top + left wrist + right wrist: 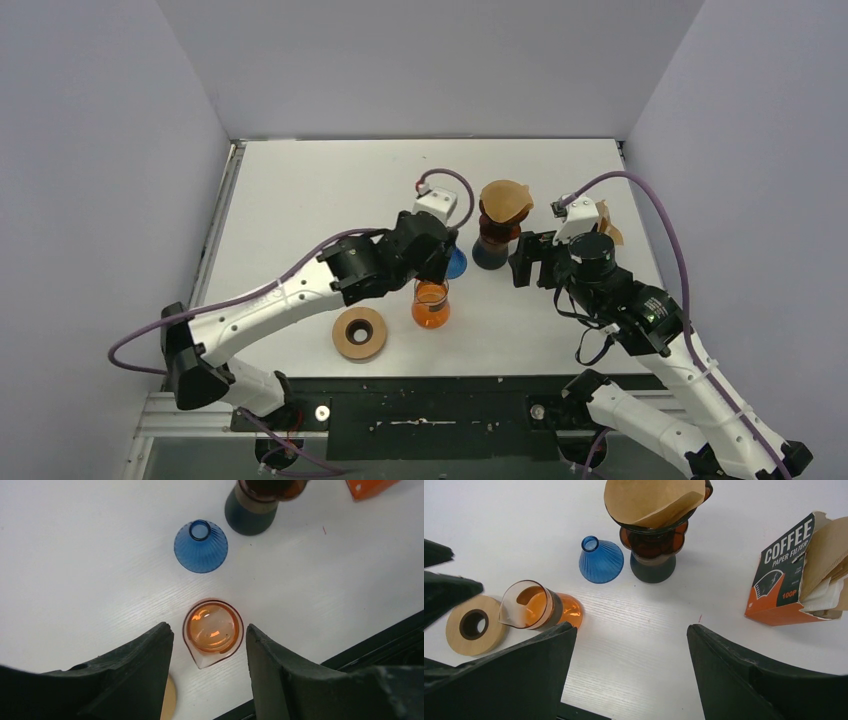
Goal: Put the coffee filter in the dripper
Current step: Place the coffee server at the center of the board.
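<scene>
A brown paper coffee filter (651, 500) sits tilted in the mouth of the amber glass dripper (653, 539), which stands on a dark base (653, 570); in the top view the filter (505, 198) is at the table's middle right. My right gripper (631, 628) is open and empty over bare table, in front of the dripper. My left gripper (209, 630) is open too, with its fingers apart above an orange glass beaker (212, 628) and not touching it.
A blue ribbed cone (600, 560) lies mouth down left of the dripper. A wooden ring (360, 333) rests near the front edge, left of the beaker (431, 303). An opened orange box of coffee filters (789, 580) stands to the right.
</scene>
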### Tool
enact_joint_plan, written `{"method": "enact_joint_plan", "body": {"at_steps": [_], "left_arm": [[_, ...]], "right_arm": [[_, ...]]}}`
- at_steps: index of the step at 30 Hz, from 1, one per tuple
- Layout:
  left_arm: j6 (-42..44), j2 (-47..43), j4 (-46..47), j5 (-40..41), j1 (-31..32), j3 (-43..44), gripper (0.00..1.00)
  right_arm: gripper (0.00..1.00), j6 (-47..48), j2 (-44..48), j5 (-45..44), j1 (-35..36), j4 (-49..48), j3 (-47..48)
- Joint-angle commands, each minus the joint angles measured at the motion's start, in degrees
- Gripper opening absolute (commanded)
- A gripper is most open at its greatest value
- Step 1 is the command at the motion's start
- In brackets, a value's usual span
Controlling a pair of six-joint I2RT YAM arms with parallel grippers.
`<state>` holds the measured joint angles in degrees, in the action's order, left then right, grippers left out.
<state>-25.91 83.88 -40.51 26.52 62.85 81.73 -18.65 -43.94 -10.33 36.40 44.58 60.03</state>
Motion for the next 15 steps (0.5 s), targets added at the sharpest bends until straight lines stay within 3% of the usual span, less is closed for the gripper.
{"method": "enact_joint_plan", "body": {"at_steps": [1, 15], "left_arm": [[-1.11, -7.04, -0.45, 1.70, -5.09, -1.46, 0.54], [-8.21, -20.59, -4.43, -0.31, -20.55, -19.97, 0.57]], "right_arm": [[0.84, 0.29, -0.33, -1.12, -0.23, -2.82, 1.24], [0.85, 0.85, -2.20, 0.03, -0.23, -4.90, 1.01]]}}
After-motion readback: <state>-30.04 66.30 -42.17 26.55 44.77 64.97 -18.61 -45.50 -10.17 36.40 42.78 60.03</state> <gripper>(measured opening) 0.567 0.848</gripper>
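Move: The coffee server already stands free beneath the empty left hand, level with it sideways, about 1 cm back and 17 cm below. From that hand, the blue funnel is some 11 cm ahead and 4 cm right; the dripper stand, with the filter in its dripper, about 14 cm ahead and 14 cm right; the brown ring roughly 7 cm back and 17 cm left. From the right hand, the server lies about 15 cm left and 3 cm back, 20 cm below. Sweeping briskly left, the empty left hand travels about 14 cm away from the coffee server towards the brown ring's side, still high above the board. It edges forward some 3 cm and rises slightly at first, then sinks about 5 cm, the wrist turning roughly 20 degrees counter-clockwise and the fingers staying open, touching nothing. ##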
